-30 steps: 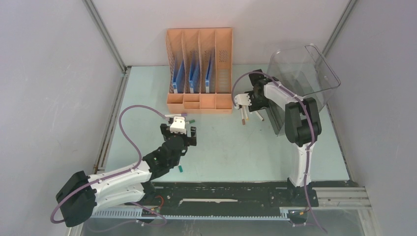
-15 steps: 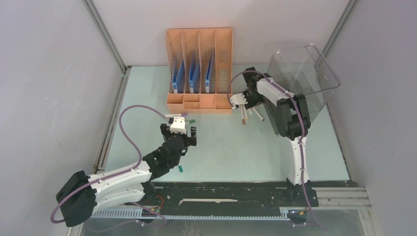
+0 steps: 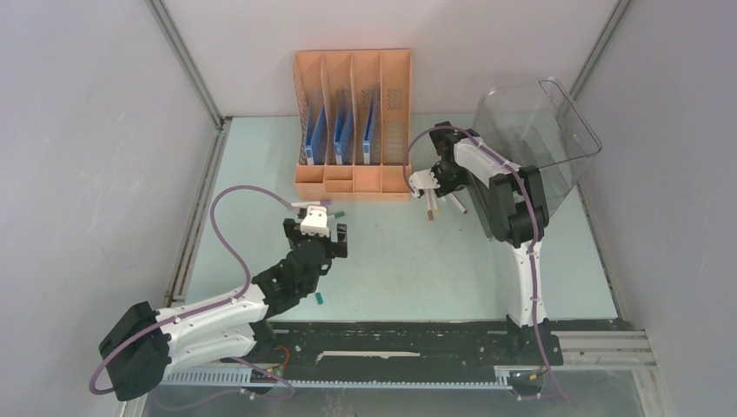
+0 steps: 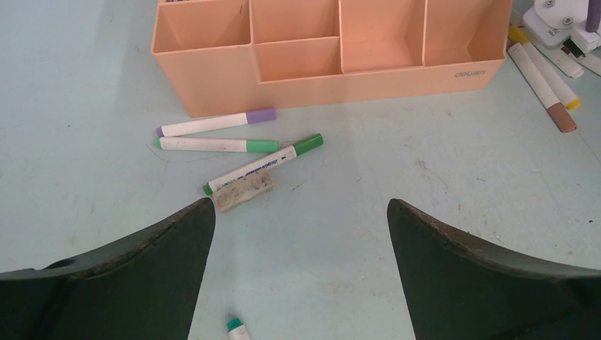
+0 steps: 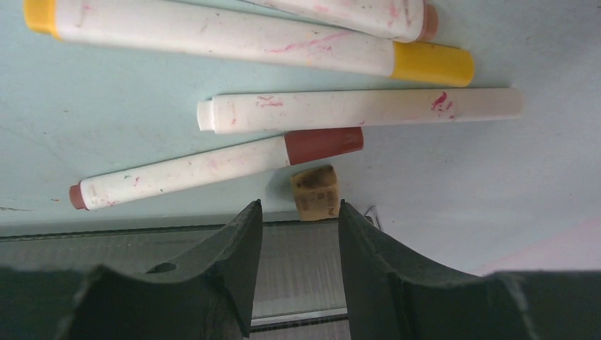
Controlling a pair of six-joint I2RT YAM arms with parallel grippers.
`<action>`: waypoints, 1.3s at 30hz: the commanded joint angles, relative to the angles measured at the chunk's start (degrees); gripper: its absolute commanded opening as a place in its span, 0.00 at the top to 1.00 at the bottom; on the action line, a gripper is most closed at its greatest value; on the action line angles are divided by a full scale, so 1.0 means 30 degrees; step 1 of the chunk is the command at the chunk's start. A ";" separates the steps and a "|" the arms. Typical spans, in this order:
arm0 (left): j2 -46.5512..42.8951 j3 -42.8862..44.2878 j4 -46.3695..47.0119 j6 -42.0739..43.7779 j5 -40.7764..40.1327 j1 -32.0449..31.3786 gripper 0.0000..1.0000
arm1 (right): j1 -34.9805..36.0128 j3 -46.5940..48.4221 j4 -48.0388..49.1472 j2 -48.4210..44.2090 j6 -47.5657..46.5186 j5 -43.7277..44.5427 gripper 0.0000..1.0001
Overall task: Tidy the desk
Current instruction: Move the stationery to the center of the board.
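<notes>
The desk (image 3: pixel 400 261) is a pale mint-green top strewn with markers. My left gripper (image 3: pixel 317 224) hovers open over it, with nothing between its fingers (image 4: pixel 300 212). Ahead of it lie a purple-capped marker (image 4: pixel 216 123), two green-capped markers (image 4: pixel 217 144), and a dirty eraser (image 4: pixel 244 191). My right gripper (image 3: pixel 426 182) is low beside the orange rack's right end, jaws partly open and empty (image 5: pixel 299 207). Just past its tips sit a small tan eraser (image 5: pixel 315 193), a brown-capped marker (image 5: pixel 220 166), an uncapped white marker (image 5: pixel 361 110) and a yellow-capped marker (image 5: pixel 248 42).
The orange file rack (image 3: pixel 352 122) with blue folders stands at the back. A clear smoky bin (image 3: pixel 530 148) leans at the back right, against the right arm. A green-capped marker (image 3: pixel 320 298) lies by the left arm. Grey walls enclose the desk; a black rail (image 3: pixel 391 339) runs along its front.
My right gripper has shifted slightly left toward the rack and its jaws have narrowed. The left arm has not moved.
</notes>
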 commanded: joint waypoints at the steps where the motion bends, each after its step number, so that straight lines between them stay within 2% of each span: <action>1: -0.0082 0.0335 0.0451 0.0245 -0.0571 0.0086 0.00 | 0.0034 0.0688 -0.0632 0.0368 0.0145 -0.0269 0.52; 5: -0.0199 0.0237 0.0492 0.0223 -0.0571 0.0085 0.00 | -0.0008 0.1451 -0.1519 0.1096 0.0659 -0.0265 0.70; 7: -0.0190 0.0258 0.0498 0.0234 -0.0588 0.0097 0.00 | -0.0094 0.1636 -0.1824 0.1313 0.0805 -0.0330 0.74; 10: -0.0130 0.0289 0.0500 0.0223 -0.0571 0.0103 0.00 | -0.0210 0.1520 -0.1826 0.1339 0.0864 -0.0485 0.72; 14: -0.0096 0.0297 0.0496 0.0238 -0.0578 0.0089 0.00 | -0.0308 0.1004 -0.1510 0.1170 0.0875 -0.0422 0.59; 23: -0.0027 0.0353 0.0439 0.0267 -0.0549 0.0105 0.00 | -0.0310 0.0104 -0.0799 0.1251 0.0813 -0.0086 0.58; 26: -0.0014 0.0383 0.0423 0.0264 -0.0569 0.0099 0.00 | -0.0266 0.0124 -0.0784 0.1503 0.0857 -0.0176 0.65; 32: -0.0027 0.0357 0.0434 0.0234 -0.0572 0.0087 0.00 | -0.0216 -0.0442 -0.0429 0.1355 0.1246 -0.0623 0.86; 39: -0.0027 0.0372 0.0438 0.0250 -0.0571 0.0098 0.00 | -0.0221 -0.3138 0.1085 -0.1255 0.1502 -0.1987 0.96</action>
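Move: The small brown block lies almost under the right fingertips, about 1 cm ahead and 2 cm below, neither left nor right. The brown-capped marker's middle is some 3 cm back and 1 cm left of the hand, the white marker 2 cm ahead and 3 cm left, the yellow marker 2 cm back and 5 cm left; the drawer box edge runs level with the hand, 2 cm to its right. From the left hand, the block is about 22 cm ahead, 42 cm right and 12 cm lower. The small block beside the drawer box is what the right fingers work at: from half open they narrow, spread again part way, then close almost shut, their tips meeting against or just over its rear edge. The hand, pointing down, stays nearly in place, sinking only about half a centimetre; the wrist barely turns. ##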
